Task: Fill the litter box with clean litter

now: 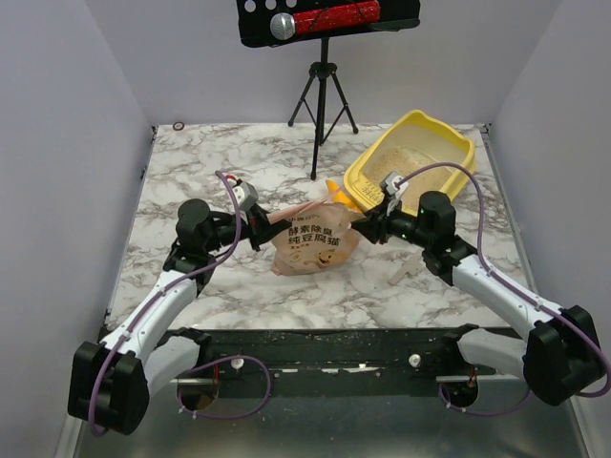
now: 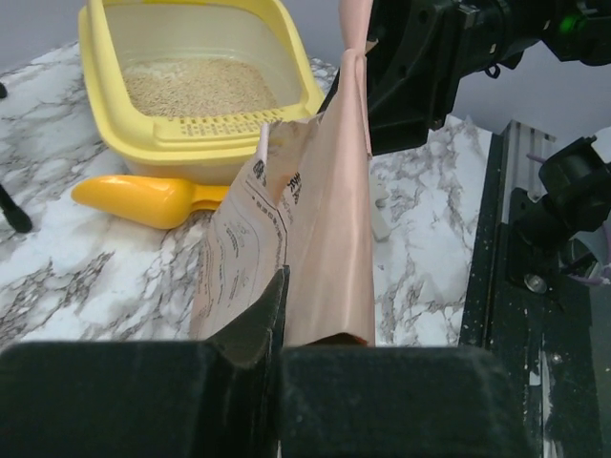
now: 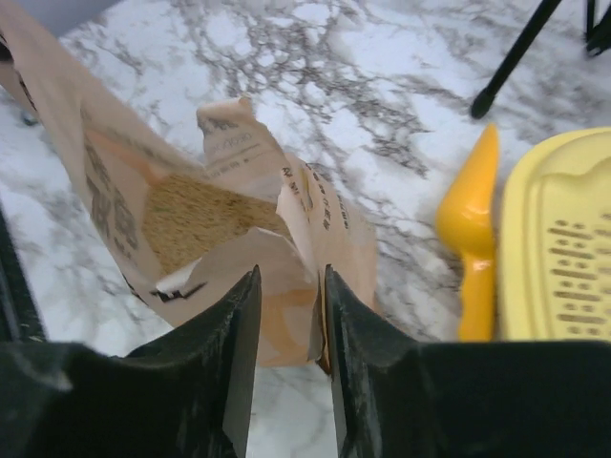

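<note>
The yellow litter box (image 1: 449, 135) stands at the back right with a thin layer of beige clean litter (image 1: 406, 153) in it; it also shows in the left wrist view (image 2: 191, 129). A tan printed paper bag (image 1: 313, 243) sits mid-table between both grippers. My left gripper (image 1: 265, 229) is shut on the bag's left edge (image 2: 315, 219). My right gripper (image 3: 291, 277) stands slightly open around the torn right edge of the bag (image 3: 105, 181), and the paper lies against one finger (image 3: 348, 315). More litter (image 3: 196, 219) shows inside the bag's torn mouth.
A yellow-orange scoop (image 1: 334, 191) lies on the marble between the bag and the litter box. A black tripod (image 1: 323, 95) stands at the back middle. Spilled grains dot the black rail (image 1: 325, 343) at the near edge.
</note>
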Robot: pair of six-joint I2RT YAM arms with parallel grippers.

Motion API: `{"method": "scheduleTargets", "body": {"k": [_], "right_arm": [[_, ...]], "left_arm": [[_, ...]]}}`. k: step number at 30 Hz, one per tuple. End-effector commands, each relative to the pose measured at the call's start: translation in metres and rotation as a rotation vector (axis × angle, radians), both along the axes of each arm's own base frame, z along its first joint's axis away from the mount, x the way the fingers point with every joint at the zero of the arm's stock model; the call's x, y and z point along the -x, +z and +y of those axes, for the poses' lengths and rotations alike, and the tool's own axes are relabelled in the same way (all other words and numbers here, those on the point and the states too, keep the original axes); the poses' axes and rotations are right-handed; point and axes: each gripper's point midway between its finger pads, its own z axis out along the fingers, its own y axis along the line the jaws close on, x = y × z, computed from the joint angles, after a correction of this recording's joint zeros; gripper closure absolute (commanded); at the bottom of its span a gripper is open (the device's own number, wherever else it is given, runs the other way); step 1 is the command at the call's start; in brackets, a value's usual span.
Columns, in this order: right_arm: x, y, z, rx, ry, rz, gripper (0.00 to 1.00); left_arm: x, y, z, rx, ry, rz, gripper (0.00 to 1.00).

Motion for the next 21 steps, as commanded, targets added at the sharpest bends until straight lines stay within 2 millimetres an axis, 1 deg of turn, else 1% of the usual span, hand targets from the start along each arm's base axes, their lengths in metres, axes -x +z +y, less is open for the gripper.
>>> {"method": "scheduleTargets", "body": {"k": [1,3,5,7,9,11,13,16,19,21], "right_arm": [[-0.012,0.011,-0.012,-0.002,-0.067,-0.087,0.52],[-0.01,0.015,-0.009,-0.026,-0.018,-0.105,0.43],[0.0,0.016,-0.003,-0.041,0.077,-0.116,0.39],[0.008,0.017,0.002,-0.051,0.173,-0.141,0.38],[0.009,0.017,-0.006,-0.075,0.23,-0.162,0.37],[0.019,0.021,-0.01,-0.117,0.326,-0.179,0.37],[0.024,0.025,-0.009,-0.149,0.405,-0.2,0.36],[0.026,0.021,-0.003,-0.148,0.524,-0.184,0.36],[0.023,0.013,-0.001,-0.139,0.558,-0.2,0.36],[0.024,0.013,0.001,-0.152,0.586,-0.204,0.36]], "left_arm": [[0.004,0.036,0.014,-0.02,0.002,-0.147,1.0],[0.008,0.038,0.019,-0.029,0.01,-0.16,1.0],[0.011,0.036,0.022,-0.053,0.014,-0.172,1.0],[0.016,0.036,0.022,-0.051,-0.002,-0.176,1.0],[0.018,0.036,0.022,-0.05,-0.002,-0.179,1.0],[0.02,0.038,0.022,-0.049,-0.002,-0.194,1.0],[0.023,0.039,0.022,-0.043,-0.004,-0.203,1.0],[0.026,0.039,0.021,-0.034,-0.007,-0.209,1.0],[0.029,0.04,0.022,-0.03,-0.003,-0.221,1.0],[0.032,0.042,0.022,-0.025,-0.004,-0.229,1.0]]}}
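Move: The litter bag's middle lies about 8 cm left of the right hand, 2 cm back and 9 cm below, its rim still between the parting fingers. The yellow scoop lies some 11 cm ahead of that hand, level sideways, 15 cm below; the litter box some 21 cm ahead and 18 cm right. From the left hand, which pinches a rim corner, the bag's middle is about 7 cm right, 3 cm back, 12 cm below. Right fingers open off the bag nearly in place, turning 25° counter-clockwise; left pulls its corner 3 cm left-back. ##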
